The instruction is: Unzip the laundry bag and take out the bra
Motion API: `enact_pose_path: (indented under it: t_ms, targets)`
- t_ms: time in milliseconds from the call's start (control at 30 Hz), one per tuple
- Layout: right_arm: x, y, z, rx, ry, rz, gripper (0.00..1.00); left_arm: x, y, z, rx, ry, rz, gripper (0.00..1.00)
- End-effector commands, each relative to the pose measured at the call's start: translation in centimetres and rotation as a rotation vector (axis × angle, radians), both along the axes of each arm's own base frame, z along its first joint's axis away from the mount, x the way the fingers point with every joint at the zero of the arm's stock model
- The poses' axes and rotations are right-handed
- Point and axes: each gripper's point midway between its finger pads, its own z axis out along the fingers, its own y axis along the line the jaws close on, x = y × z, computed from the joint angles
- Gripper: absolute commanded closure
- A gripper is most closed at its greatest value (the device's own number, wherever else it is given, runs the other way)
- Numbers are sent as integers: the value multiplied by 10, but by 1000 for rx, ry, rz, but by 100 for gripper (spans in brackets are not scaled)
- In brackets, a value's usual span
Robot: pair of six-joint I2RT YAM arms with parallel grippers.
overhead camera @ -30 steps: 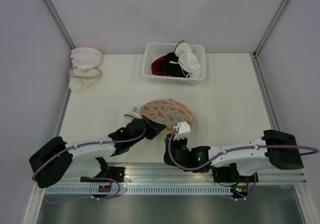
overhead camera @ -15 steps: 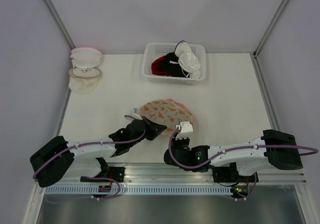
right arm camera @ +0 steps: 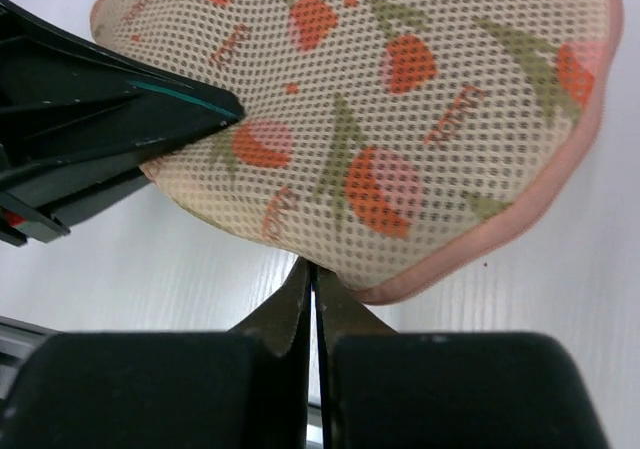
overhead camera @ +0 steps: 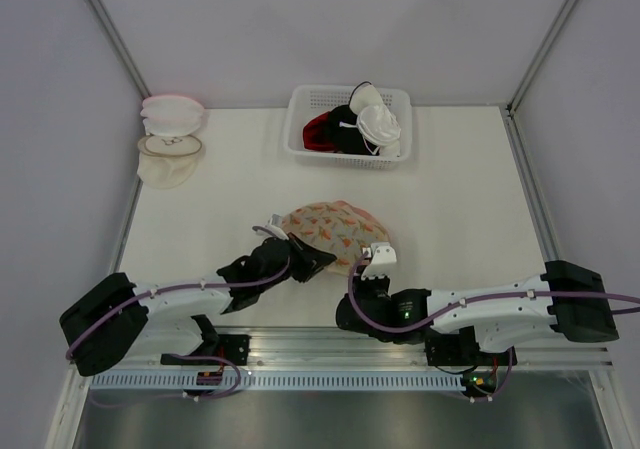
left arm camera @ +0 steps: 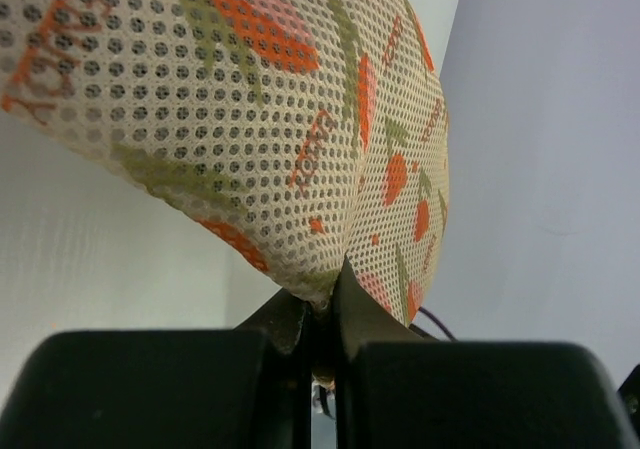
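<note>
The laundry bag (overhead camera: pixel 335 227), beige mesh with an orange-and-green floral print and pink trim, lies mid-table. My left gripper (overhead camera: pixel 316 259) is shut on its near-left edge; in the left wrist view the mesh (left arm camera: pixel 250 119) is pinched between the tips of that gripper (left arm camera: pixel 322 287). My right gripper (overhead camera: pixel 374 265) is at the bag's near-right edge. In the right wrist view this gripper (right arm camera: pixel 312 269) is shut, its tips touching the underside of the bag (right arm camera: pixel 380 119) just beside the pink trim, with nothing visible between them. The left gripper's black finger (right arm camera: pixel 100 109) lies against the bag's left side. The bra is hidden.
A white lattice basket (overhead camera: pixel 300 139) holding red, black and white garments stands at the back. Two domed pouches, one pink-white (overhead camera: pixel 170 114) and one white (overhead camera: pixel 168 159), sit at the far left by the wall. A metal rail (overhead camera: pixel 330 354) runs along the near edge.
My right gripper has gone from partly open to shut and shifted slightly right along the bag's near edge. The left gripper keeps its hold; the bag barely moved.
</note>
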Motion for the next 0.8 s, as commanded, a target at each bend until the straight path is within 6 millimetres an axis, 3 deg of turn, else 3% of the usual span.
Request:
enact_pose_path:
  t_ms: [0, 233, 467, 600, 667, 767]
  targets:
    - [1, -40, -3, -139, 7, -38, 100, 7, 9, 3, 83, -89, -66, 98]
    - [-3, -60, 1, -146, 26, -38, 100, 15, 28, -10, 167, -110, -156, 98]
    - [-3, -74, 15, -187, 28, -59, 99, 16, 19, -11, 277, -209, -356, 98]
    - [-4, -83, 13, -214, 31, -73, 99, 27, 11, 2, 295, -328, -472, 98]
    - [-5, -82, 13, -208, 37, -64, 99, 28, 6, 3, 294, -392, -563, 98]
    - [-5, -74, 14, -184, 35, -30, 100, 44, -5, 18, 291, -476, -627, 98]
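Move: The zip pull is already between the right fingers, at the near end of the bag's pink edge. The far bend of that edge is about 6 cm to the right and 3 cm ahead of the right hand. The left fingers grip the bag about 6 cm to this hand's left, level fore and aft, and the basket is some 36 cm ahead and 2 cm left. From the left hand, the same bend lies roughly 12 cm right and 3 cm ahead. The zip pull, still pinched in the shut right fingers, is drawn about 6 cm to the right along the bag's pink edge, away from the left hand. The left hand keeps its grip, goes left and slightly down, then swings back right and up while working some 3 cm forward, turning about 30 degrees clockwise as its fingertips tip up. ##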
